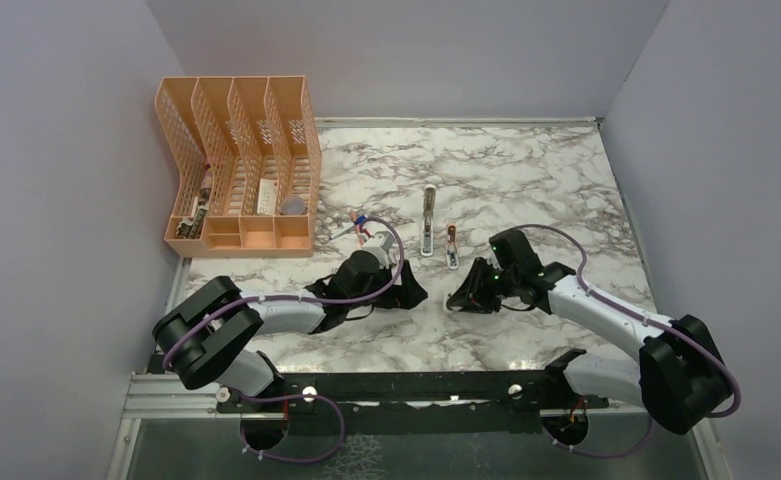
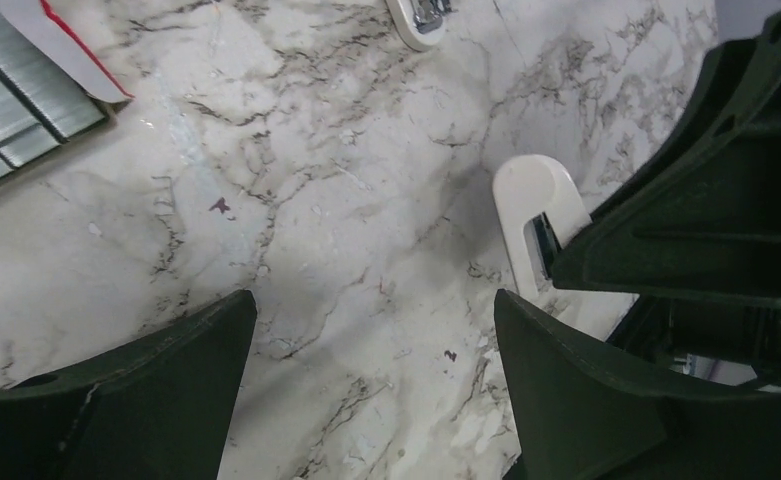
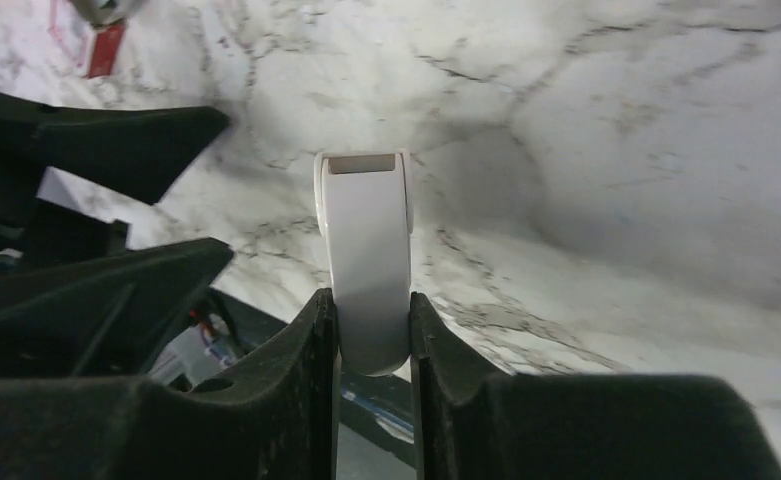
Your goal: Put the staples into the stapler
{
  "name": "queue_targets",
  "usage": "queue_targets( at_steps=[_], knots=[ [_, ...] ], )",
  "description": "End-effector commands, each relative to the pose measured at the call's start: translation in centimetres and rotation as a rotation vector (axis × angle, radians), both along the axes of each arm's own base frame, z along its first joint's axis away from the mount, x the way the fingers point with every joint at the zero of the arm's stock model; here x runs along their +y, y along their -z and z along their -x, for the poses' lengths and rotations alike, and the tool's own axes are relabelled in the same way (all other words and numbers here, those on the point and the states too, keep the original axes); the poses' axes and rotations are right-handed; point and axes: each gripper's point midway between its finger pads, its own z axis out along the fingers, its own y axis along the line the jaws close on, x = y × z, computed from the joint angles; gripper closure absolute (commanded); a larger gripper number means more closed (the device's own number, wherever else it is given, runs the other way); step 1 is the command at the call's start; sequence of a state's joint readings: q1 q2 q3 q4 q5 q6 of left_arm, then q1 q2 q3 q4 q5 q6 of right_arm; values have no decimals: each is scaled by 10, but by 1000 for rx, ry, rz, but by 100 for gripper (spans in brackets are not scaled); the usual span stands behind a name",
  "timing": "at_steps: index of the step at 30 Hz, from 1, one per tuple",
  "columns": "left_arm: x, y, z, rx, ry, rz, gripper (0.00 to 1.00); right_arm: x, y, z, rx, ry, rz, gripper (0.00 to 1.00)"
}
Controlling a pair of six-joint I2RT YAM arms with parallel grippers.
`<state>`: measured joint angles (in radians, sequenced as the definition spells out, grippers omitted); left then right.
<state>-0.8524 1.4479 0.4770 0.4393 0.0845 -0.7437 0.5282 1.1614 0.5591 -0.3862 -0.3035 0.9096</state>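
Observation:
My right gripper (image 3: 371, 300) is shut on the near end of the slim white stapler (image 3: 366, 240), which points away from its camera just above the marble. The left wrist view shows that same stapler (image 2: 531, 200) sticking out from the right gripper's dark fingers (image 2: 696, 220). The grey staples (image 2: 11, 85) lie in strips in their open red-and-white box at the upper left there. My left gripper (image 2: 374, 310) stands open over bare marble with nothing between its fingers. Seen from above, the left gripper (image 1: 413, 292) and right gripper (image 1: 458, 298) nearly meet mid-table.
An orange desk organizer (image 1: 241, 165) stands at the back left. A white bar with silver metal inside (image 1: 428, 222) and a shorter piece (image 1: 451, 246) lie just beyond the grippers. The staple box (image 1: 366, 235) sits beside the left wrist. Walls close three sides.

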Motion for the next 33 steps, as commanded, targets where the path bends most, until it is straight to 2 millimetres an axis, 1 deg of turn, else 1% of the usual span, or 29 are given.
queue_targets(
  at_steps=[1, 7, 9, 11, 15, 20, 23, 28, 33],
  knots=[
    [-24, -30, 15, -76, 98, 153, 14, 34, -21, -4, -4, -47, -196, 79],
    [-29, -32, 26, -131, 138, 180, 23, 44, -26, -3, 49, -12, -273, 79],
    [-31, -32, 28, -138, 148, 183, 28, 45, -28, -2, 62, -1, -287, 79],
    [-32, -30, 30, -141, 158, 182, 35, 46, -30, -2, 71, 8, -299, 79],
    [-33, -24, 30, -137, 157, 169, 46, 47, -34, -1, 78, 13, -315, 79],
    [-38, -21, 31, -126, 174, 168, 50, 49, -35, -1, 80, 6, -325, 79],
    [-41, -21, 31, -131, 178, 170, 55, 50, -35, -3, 83, 10, -322, 79],
    [-38, -21, 27, -142, 153, 162, 61, 53, -40, -7, 73, 3, -333, 79],
    [-32, -17, 23, -150, 119, 144, 71, 49, -41, -11, 55, 6, -286, 79]
  ],
)
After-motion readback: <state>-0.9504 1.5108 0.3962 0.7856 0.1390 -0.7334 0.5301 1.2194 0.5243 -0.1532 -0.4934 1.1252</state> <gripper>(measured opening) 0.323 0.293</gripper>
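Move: The small white stapler is already pinched in my right hand, about 8 cm to the right of my left hand, 3 cm nearer to me and level with it. From my right hand, the left gripper waits some 9 cm to the left and 3 cm farther out. From my left hand, the pink stapler lies about 8 cm ahead and 7 cm right, and the red staple box 15 cm left and 3 cm ahead, both some 3 cm lower. I bring both hands together: my right hand carries the small stapler about 4 cm left and 2 cm up, its fingers tipping up some 15 degrees, and then holds there. My left hand comes right and back by 3 to 4 cm each, rising slightly and turning a little clockwise, while its wide-open fingers close to about a third around the stapler's free lower end. ##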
